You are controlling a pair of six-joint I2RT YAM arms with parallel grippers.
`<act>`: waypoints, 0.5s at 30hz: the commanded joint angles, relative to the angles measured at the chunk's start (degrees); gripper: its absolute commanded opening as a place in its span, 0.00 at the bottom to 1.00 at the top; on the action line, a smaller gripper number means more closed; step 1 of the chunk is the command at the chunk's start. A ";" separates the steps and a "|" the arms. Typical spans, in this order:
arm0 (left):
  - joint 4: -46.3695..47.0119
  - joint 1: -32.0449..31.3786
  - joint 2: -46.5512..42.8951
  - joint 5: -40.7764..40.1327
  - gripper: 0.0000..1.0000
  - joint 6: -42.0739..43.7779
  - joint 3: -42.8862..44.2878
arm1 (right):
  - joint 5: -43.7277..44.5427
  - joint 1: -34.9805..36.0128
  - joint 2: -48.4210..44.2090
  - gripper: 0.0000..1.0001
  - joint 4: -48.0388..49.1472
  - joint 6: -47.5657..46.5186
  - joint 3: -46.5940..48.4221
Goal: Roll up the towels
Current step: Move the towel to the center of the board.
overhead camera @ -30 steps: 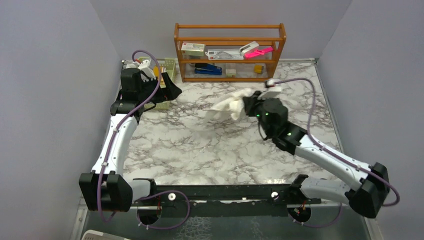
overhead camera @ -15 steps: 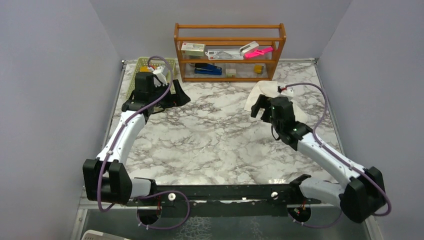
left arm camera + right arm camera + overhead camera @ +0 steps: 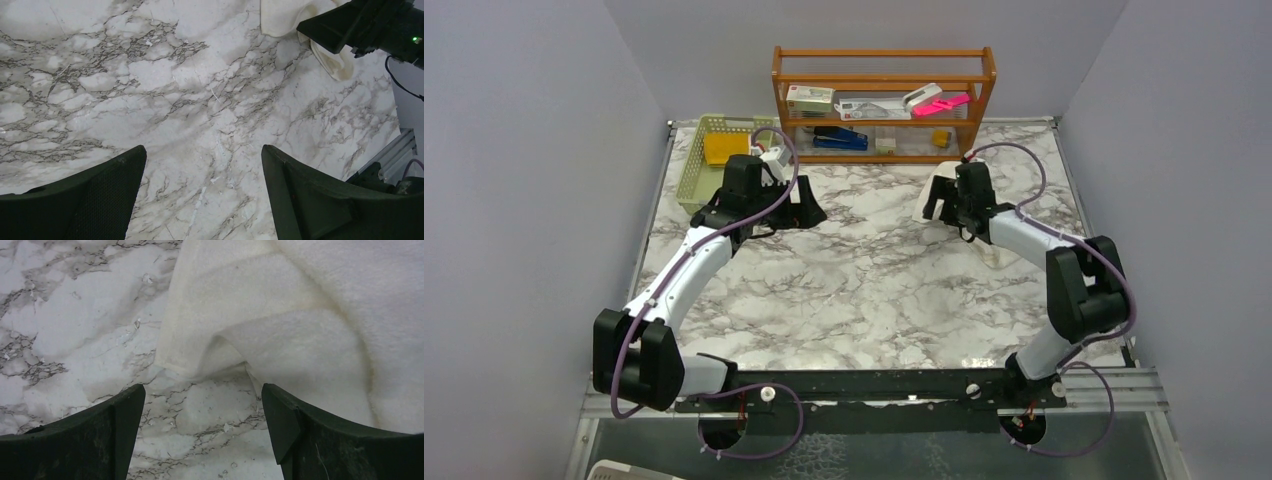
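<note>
The cream-white towel (image 3: pixel 300 315) lies crumpled on the marble table at the back right. Only parts of this towel (image 3: pixel 940 179) show from above, on both sides of my right gripper (image 3: pixel 944 208). That right gripper (image 3: pixel 202 400) is open, with bare marble between its fingers just short of the towel's folded edge. The mustard-yellow towel (image 3: pixel 724 148) lies in the green basket (image 3: pixel 686 180) at the back left. My left gripper (image 3: pixel 809 213) is open over bare table to the right of the basket. In the left wrist view this gripper (image 3: pixel 202 155) is empty, and the cream towel (image 3: pixel 280 17) lies far ahead.
A wooden rack (image 3: pixel 884 100) with small office items stands against the back wall between the two arms. Grey walls close in the table on the left, right and back.
My right gripper opened and let go of the cream towel, which dropped onto the table at the back right. My left arm swung right, away from the basket.
</note>
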 commanded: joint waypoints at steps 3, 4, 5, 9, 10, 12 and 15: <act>1.32 -0.07 0.22 -0.36 0.88 0.32 -0.42 | 1.76 0.27 6.98 0.87 2.85 -3.55 3.89; 1.06 -0.07 0.35 -0.48 0.88 0.49 -0.34 | 3.06 0.27 7.95 0.87 2.81 -4.26 4.65; 0.95 -0.07 0.38 -0.62 0.88 0.65 -0.24 | 4.25 0.27 9.08 0.85 2.44 -5.00 5.76; 0.43 -0.07 0.47 -0.77 0.88 1.11 0.04 | 5.79 0.27 12.25 0.62 1.49 -7.65 7.97; 0.30 -0.07 0.59 -0.79 0.88 1.20 0.12 | 5.75 0.27 12.69 0.57 1.10 -8.04 8.39; -0.30 -0.07 0.90 -0.95 0.88 1.61 0.41 | 4.34 0.42 13.25 0.40 1.20 -8.83 8.52; -1.05 -0.07 0.97 -1.57 0.88 2.22 0.92 | 1.88 2.00 13.19 0.01 2.13 -9.24 8.21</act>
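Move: The white towel lies crumpled under and beside the right hand. Its middle is about 4 cm ahead, 6 cm to the right and 5 cm below, and its raised fold sits near the hand's line. The wooden rack's middle is some 19 cm ahead and 12 cm left, about 5 cm higher; the small yellow box on its bottom shelf is roughly 20 cm straight ahead. From the left hand the towel lies about 8 cm ahead, 31 cm right and 17 cm below. Down and forward, the right hand sinks about 4 cm and reaches some 3 cm ahead onto the near-left part of the white towel, rolling its left side down about 10 degrees. Late in the descent its wide-open fingers close nearly shut, pinching the towel's raised fold between the tips. ##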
